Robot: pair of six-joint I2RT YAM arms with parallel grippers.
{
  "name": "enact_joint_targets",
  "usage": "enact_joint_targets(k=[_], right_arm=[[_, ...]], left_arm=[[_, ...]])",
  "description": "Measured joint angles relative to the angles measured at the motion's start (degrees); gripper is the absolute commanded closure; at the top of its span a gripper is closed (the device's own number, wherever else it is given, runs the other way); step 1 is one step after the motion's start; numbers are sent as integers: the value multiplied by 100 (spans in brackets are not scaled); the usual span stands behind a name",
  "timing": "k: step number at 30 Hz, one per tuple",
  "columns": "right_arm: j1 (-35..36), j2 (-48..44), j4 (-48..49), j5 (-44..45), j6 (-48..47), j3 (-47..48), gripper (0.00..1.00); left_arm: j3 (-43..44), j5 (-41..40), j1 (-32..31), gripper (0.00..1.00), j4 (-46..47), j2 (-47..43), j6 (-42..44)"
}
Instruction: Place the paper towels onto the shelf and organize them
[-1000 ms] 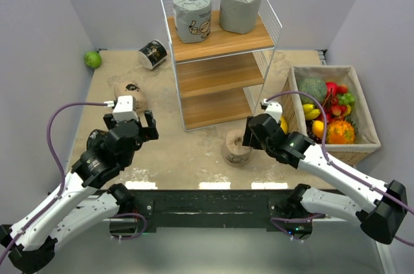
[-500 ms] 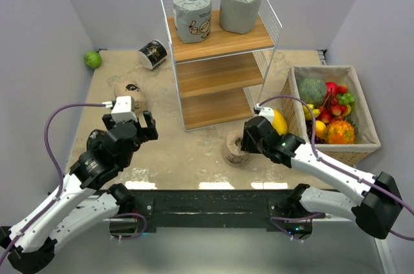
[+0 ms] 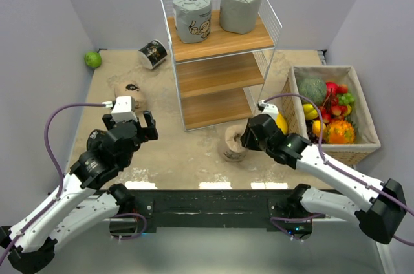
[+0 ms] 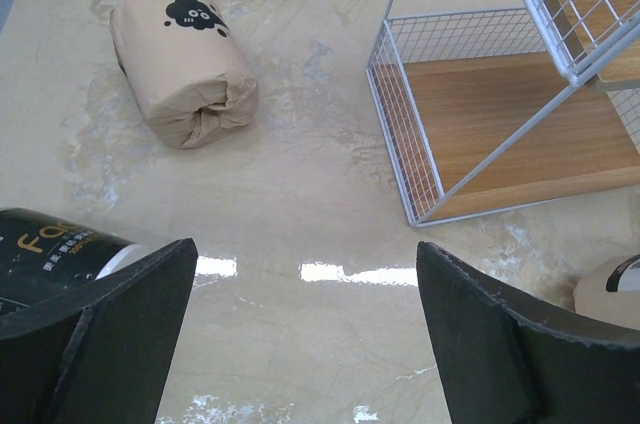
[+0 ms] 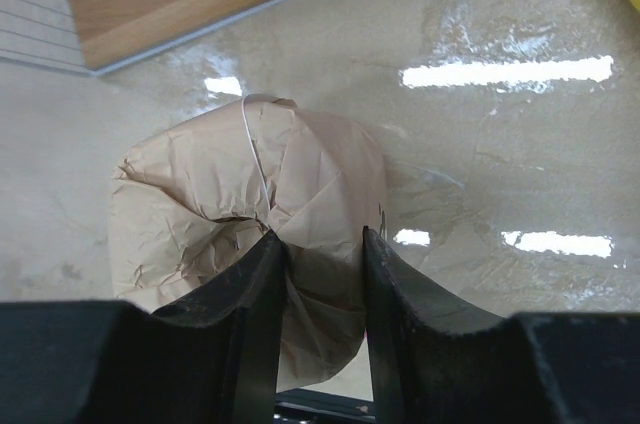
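The shelf [image 3: 223, 42] stands at the back centre with two grey paper towels [image 3: 191, 12] [image 3: 241, 6] on its top board. In front of it a beige roll [image 3: 231, 145] leans on the table, and my right gripper [image 3: 247, 138] is shut on its crumpled wrapper end [image 5: 250, 194], fingers [image 5: 262, 274] pinching a fold. My left gripper [image 4: 305, 249] hangs open over bare table. Ahead of it lies another beige roll [image 4: 185, 64] [image 3: 131, 95]. A black roll [image 4: 50, 254] sits by the left finger, and a second black roll [image 3: 153, 53] lies at the back left.
A woven basket [image 3: 365, 149] of fruit sits to the right of the shelf. A yellow fruit [image 3: 280, 121] lies beside my right wrist, and a green fruit [image 3: 93, 59] is in the back left corner. Walls close in on three sides.
My right gripper has closed on the beige roll's wrapper and the roll has tipped slightly. The left arm has barely moved.
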Motion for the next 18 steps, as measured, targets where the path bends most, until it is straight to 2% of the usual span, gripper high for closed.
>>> enact_joint_targets(k=[9, 18], right_arm=[[0, -599, -212, 66, 146, 1141, 70], [0, -280, -179, 487, 184, 2562, 69]], left_arm=[[0, 0, 0, 4, 7, -2, 2], [0, -2, 0, 3, 15, -57, 0]])
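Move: The right hand already pinches the beige paper towel by its right-hand rim; the roll's middle is about 4 cm left of the fingers and 4 cm below. The shelf's middle board lies some 19 cm ahead, 7 cm left and 8 cm up, the top board roughly 17 cm above that one. The yellow vegetable lies about 9 cm ahead, 13 cm right, 8 cm down. From the idle left hand, the middle board is some 17 cm ahead, 27 cm right, 4 cm down. Lift the right gripper fast and nearly straight up, some 20 cm, in front of the shelf, keeping the pinch on the beige paper towel's rim. As you rise, tip the fingers up about 20 degrees and roll the hand's left side up by about as much, easing off near the end. ##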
